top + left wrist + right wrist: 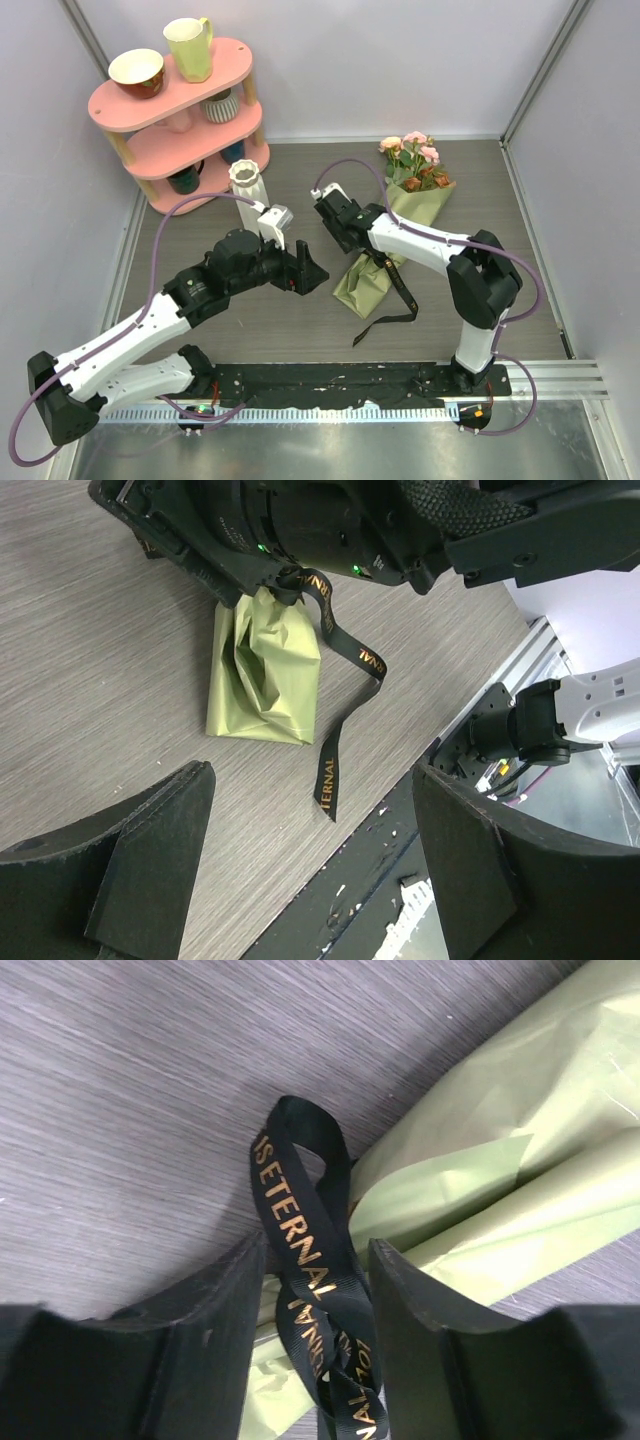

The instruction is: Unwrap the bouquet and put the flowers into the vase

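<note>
The bouquet [420,205] lies on the table, with the pink and peach flowers [412,158] at its far end and the olive-green paper's foot [362,285] nearer. Its black ribbon [400,295] trails loose toward the front. My right gripper [368,258] hangs over the wrapper's lower part. In the right wrist view a ribbon loop [300,1220] runs between the two fingers of that gripper [317,1250], with narrow gaps either side and paper [500,1190] beneath. My left gripper [315,270] stands open just left of the paper foot [262,670], holding nothing. The white ribbed vase [247,183] stands upright behind it.
A pink three-tier shelf [120,110] at the back left carries a yellow-green mug [190,48], a bowl [137,72] and a striped cup [220,105]. Grey walls close in the left, back and right. A black base rail [340,385] runs along the near edge.
</note>
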You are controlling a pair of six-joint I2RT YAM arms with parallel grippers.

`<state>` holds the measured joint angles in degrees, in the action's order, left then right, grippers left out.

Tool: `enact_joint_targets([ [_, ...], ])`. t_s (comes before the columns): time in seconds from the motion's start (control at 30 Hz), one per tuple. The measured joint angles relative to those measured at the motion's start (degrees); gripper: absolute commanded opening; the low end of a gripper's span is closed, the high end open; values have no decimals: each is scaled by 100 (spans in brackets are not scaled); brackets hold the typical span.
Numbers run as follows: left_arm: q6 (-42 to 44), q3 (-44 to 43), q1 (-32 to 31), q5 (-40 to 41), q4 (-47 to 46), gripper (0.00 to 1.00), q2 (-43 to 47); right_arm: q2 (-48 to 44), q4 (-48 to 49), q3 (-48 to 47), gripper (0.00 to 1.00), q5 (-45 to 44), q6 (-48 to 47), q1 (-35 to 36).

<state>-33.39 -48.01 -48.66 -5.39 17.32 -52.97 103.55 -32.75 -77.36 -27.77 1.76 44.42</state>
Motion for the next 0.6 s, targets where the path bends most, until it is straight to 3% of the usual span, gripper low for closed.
enact_joint_targets([
  [0.23, 59, 9, 0, 31, 11, 85, 0, 63, -136, 0, 21, -398, -118, 13],
  [0.6, 83, 57, 0, 87, 2, 86, -28, -138, -186, -4, 9, -385, -31, 129],
])
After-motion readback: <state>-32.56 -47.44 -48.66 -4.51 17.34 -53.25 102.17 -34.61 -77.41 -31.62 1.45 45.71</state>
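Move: The black ribbon's loop hangs between the right hand's half-open fingertips, no more than 1 or 2 cm forward and below. The middle of the green wrapping is roughly 6 cm forward and 6 cm right of that hand; the flower heads lie some 25 cm forward and 12 cm right. The ribbon's loose tail curls about 12 cm back and 5 cm right. From the left hand, the loop is about 16 cm forward, 13 cm right and 15 cm below. The black ribbon is pinched at its loop as the right fingers go from half open to nearly shut, with the loop's end sticking out beyond the tips. While closing, the right hand shifts about 1.5 cm to its right and rolls some 5 degrees, then eases partway back left and starts up, rising about 1 cm away from the wrapping. ##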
